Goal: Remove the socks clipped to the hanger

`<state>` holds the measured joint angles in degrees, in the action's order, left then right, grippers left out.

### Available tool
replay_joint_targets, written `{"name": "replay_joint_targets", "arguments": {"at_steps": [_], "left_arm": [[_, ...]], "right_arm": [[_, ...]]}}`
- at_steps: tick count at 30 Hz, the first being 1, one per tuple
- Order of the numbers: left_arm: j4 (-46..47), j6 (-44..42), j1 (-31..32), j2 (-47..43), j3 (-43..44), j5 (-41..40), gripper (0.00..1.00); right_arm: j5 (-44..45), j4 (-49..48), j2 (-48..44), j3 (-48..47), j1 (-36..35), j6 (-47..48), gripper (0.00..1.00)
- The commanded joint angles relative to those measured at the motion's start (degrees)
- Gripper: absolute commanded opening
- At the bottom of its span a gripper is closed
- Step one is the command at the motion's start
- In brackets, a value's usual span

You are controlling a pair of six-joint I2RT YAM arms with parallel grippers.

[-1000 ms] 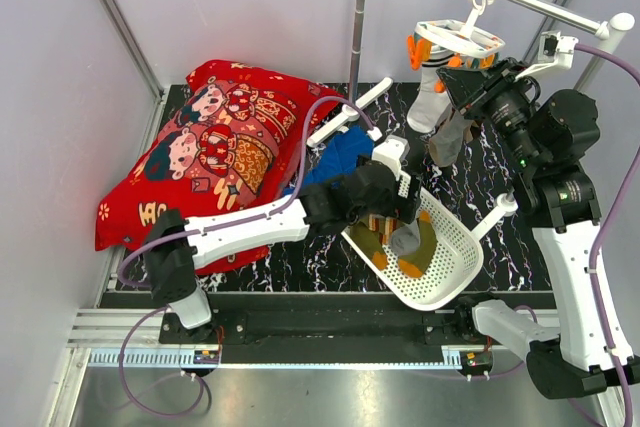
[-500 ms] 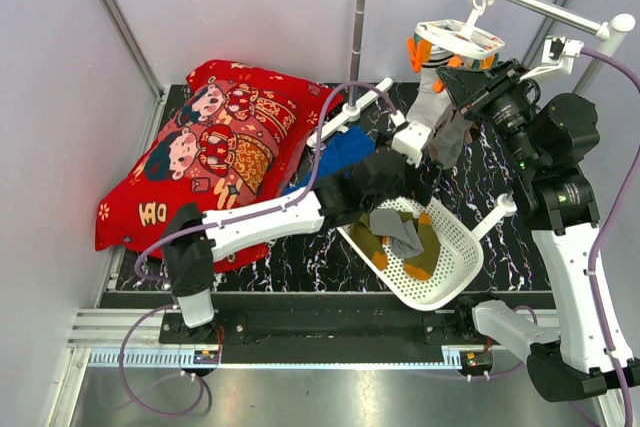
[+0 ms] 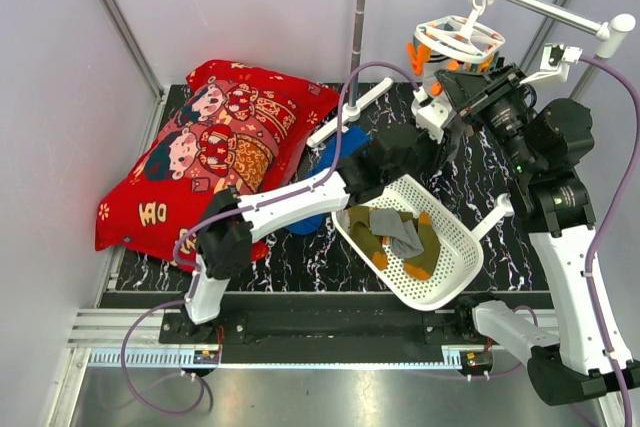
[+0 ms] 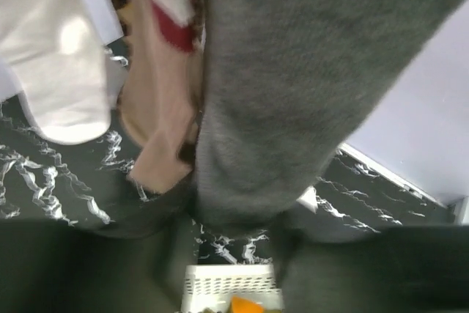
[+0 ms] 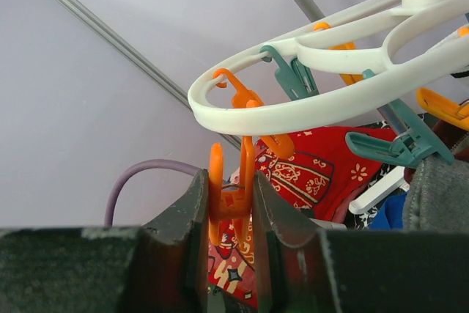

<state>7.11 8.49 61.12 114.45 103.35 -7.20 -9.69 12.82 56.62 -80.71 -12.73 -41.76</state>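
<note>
The white ring hanger (image 3: 460,39) hangs by its hook from the rail, with orange and teal pegs under it. My right gripper (image 5: 229,203) is shut on an orange peg (image 5: 233,181) below the hanger ring (image 5: 293,111). My left gripper (image 3: 447,139) reaches up under the hanger among the hanging socks. In the left wrist view a grey sock (image 4: 308,86) hangs down to my left gripper (image 4: 234,247), whose jaws stand partly closed either side of its toe. Blur hides whether they pinch it. A white sock (image 4: 62,71) and a pink and red sock (image 4: 157,108) hang to its left.
Below the hanger a white perforated basket (image 3: 455,267) holds a grey sock (image 3: 400,232) and an olive sock with orange toes (image 3: 425,247). A red printed cushion (image 3: 210,147) lies at the back left, a blue cloth (image 3: 345,152) beside it. An upright pole (image 3: 358,27) stands behind.
My left arm rose from the basket, up and right to the hanging socks, and its jaws narrowed. The right gripper kept its hold on the peg. The hanger shifted slightly.
</note>
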Motion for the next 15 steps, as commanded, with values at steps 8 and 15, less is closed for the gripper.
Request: {"name": "replay_joint_targets", "arguments": {"at_steps": [8,15], "left_arm": [[5.71,3.55,-0.92,-6.34,-3.32,6.59,0.0],[9.85,5.83,-0.83,-13.02,-12.2,6.85,0.0]], "right_arm": [[-2.88,-2.45,-3.36,1.43,-0.01,-1.13,0.39],[3.08,7.54,-4.5,-3.92,-0.1,4.22,0.58]]}}
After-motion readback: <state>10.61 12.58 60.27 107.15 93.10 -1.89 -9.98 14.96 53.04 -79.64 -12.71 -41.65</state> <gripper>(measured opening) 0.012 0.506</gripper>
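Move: The grey sock hangs just beyond the left hand's half-closed fingers, its middle about 2 cm ahead, 3 cm right and 6 cm up; the beige sock is about 7 cm ahead and 1 cm right, the white sock some 11 cm ahead and 2 cm left. The right fingers already hold the orange clip right at their tips; from them the grey sock lies about 2 cm ahead, 7 cm right and 9 cm below. Left fingers pinch the grey sock's lower end, drawing 3 cm left and back; right fingers open, leaving the clip. ##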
